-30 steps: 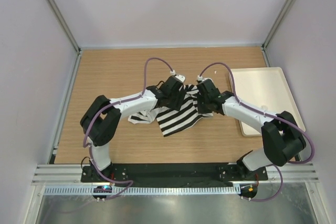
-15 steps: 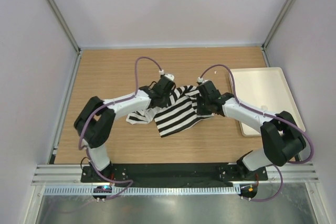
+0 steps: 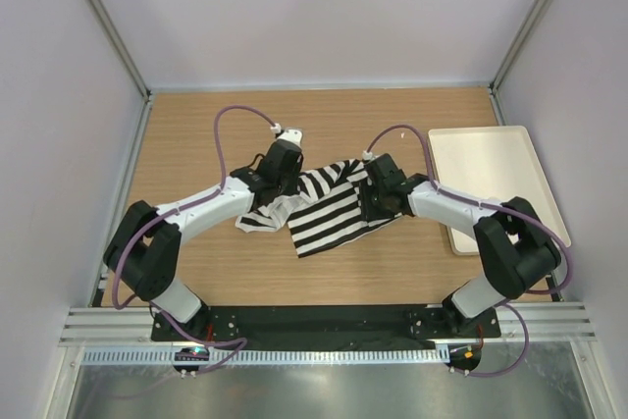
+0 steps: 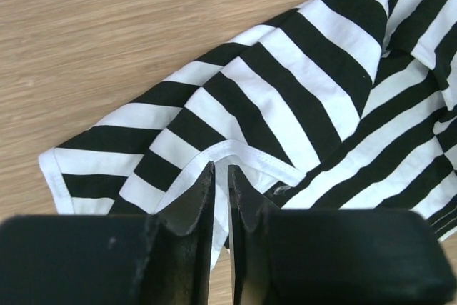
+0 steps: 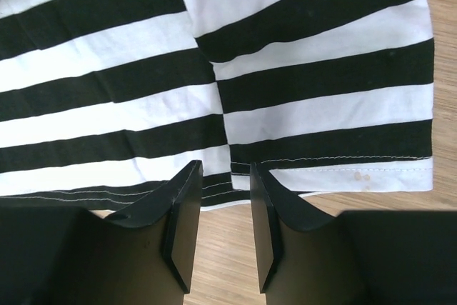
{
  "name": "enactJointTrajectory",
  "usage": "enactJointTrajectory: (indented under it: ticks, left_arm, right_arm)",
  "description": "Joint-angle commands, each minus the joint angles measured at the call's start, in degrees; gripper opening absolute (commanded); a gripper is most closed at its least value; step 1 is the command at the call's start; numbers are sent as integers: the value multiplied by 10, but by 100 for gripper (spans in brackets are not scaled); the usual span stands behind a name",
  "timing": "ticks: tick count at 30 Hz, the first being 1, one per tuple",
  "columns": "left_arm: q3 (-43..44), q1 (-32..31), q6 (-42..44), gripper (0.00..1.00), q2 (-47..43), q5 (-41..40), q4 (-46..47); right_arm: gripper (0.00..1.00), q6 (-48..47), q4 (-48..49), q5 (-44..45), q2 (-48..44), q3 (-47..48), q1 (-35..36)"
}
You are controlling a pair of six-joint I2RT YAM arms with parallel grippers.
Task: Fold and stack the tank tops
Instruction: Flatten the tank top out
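One tank top [image 3: 329,215], black and white striped with white trim, lies partly spread on the wooden table between my arms. My left gripper [image 3: 283,181] is at its upper left part. In the left wrist view the gripper [image 4: 221,169] is shut on the white trim of an armhole or neck edge of the tank top [image 4: 285,83]. My right gripper [image 3: 370,198] is at the cloth's right side. In the right wrist view it [image 5: 225,169] stands open, its fingertips at the stitched hem of the tank top [image 5: 300,69], with bare wood showing between the jaws.
A plain white tray [image 3: 491,169] lies on the table at the right, close to the right arm's forearm. Bare wooden tabletop [image 3: 196,134] surrounds the cloth. Metal frame posts and walls enclose the table on three sides.
My left gripper has moved left and slightly back, pulling the top's edge with it, so the cloth lies more spread out. The right gripper has shifted slightly left.
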Motion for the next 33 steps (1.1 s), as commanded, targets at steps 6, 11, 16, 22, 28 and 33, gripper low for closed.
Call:
enactJointTrajectory:
  ticks: [6, 11, 16, 22, 28, 33]
  left_arm:
    - [1, 0, -4, 16, 2, 29, 32]
    - [0, 0, -4, 20, 0, 46, 35]
    - [-2, -1, 5, 20, 2, 88, 49]
    - [-2, -6, 16, 20, 3, 106, 57]
    - [4, -25, 43, 49, 15, 148, 71]
    - [44, -46, 65, 57, 66, 136, 61]
  right_arm:
    - [35, -17, -15, 51, 36, 25, 19]
    - [25, -16, -16, 64, 50, 29, 20]
    - [10, -13, -23, 82, 15, 31, 19]
    - [1, -16, -32, 76, -2, 31, 20]
    - [1, -8, -28, 70, -39, 23, 19]
    - [1, 2, -32, 80, -80, 20, 19]
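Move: The right hand's half-open fingers hover about 2 cm over the tank top's bottom hem, with the hem's outer corner about 8 cm to their right and 2 cm ahead. For the left hand, the striped body lies about 10 cm right, 4 cm back and 8 cm below. From that hand the folded strap is roughly 11 cm right and 6 cm ahead, and the cloth's left end about 8 cm left and 5 cm back. Down a little under 2 cm goes the right hand to the bottom hem, where the fingers shut on the cloth; it then rises, slowly at first, about 4 cm. Rightward and somewhat back, about 6 cm in all, the left hand travels over the striped body, turning clockwise some 15 degrees, its narrow fingers opening to just over half and dipping slightly at the end. ##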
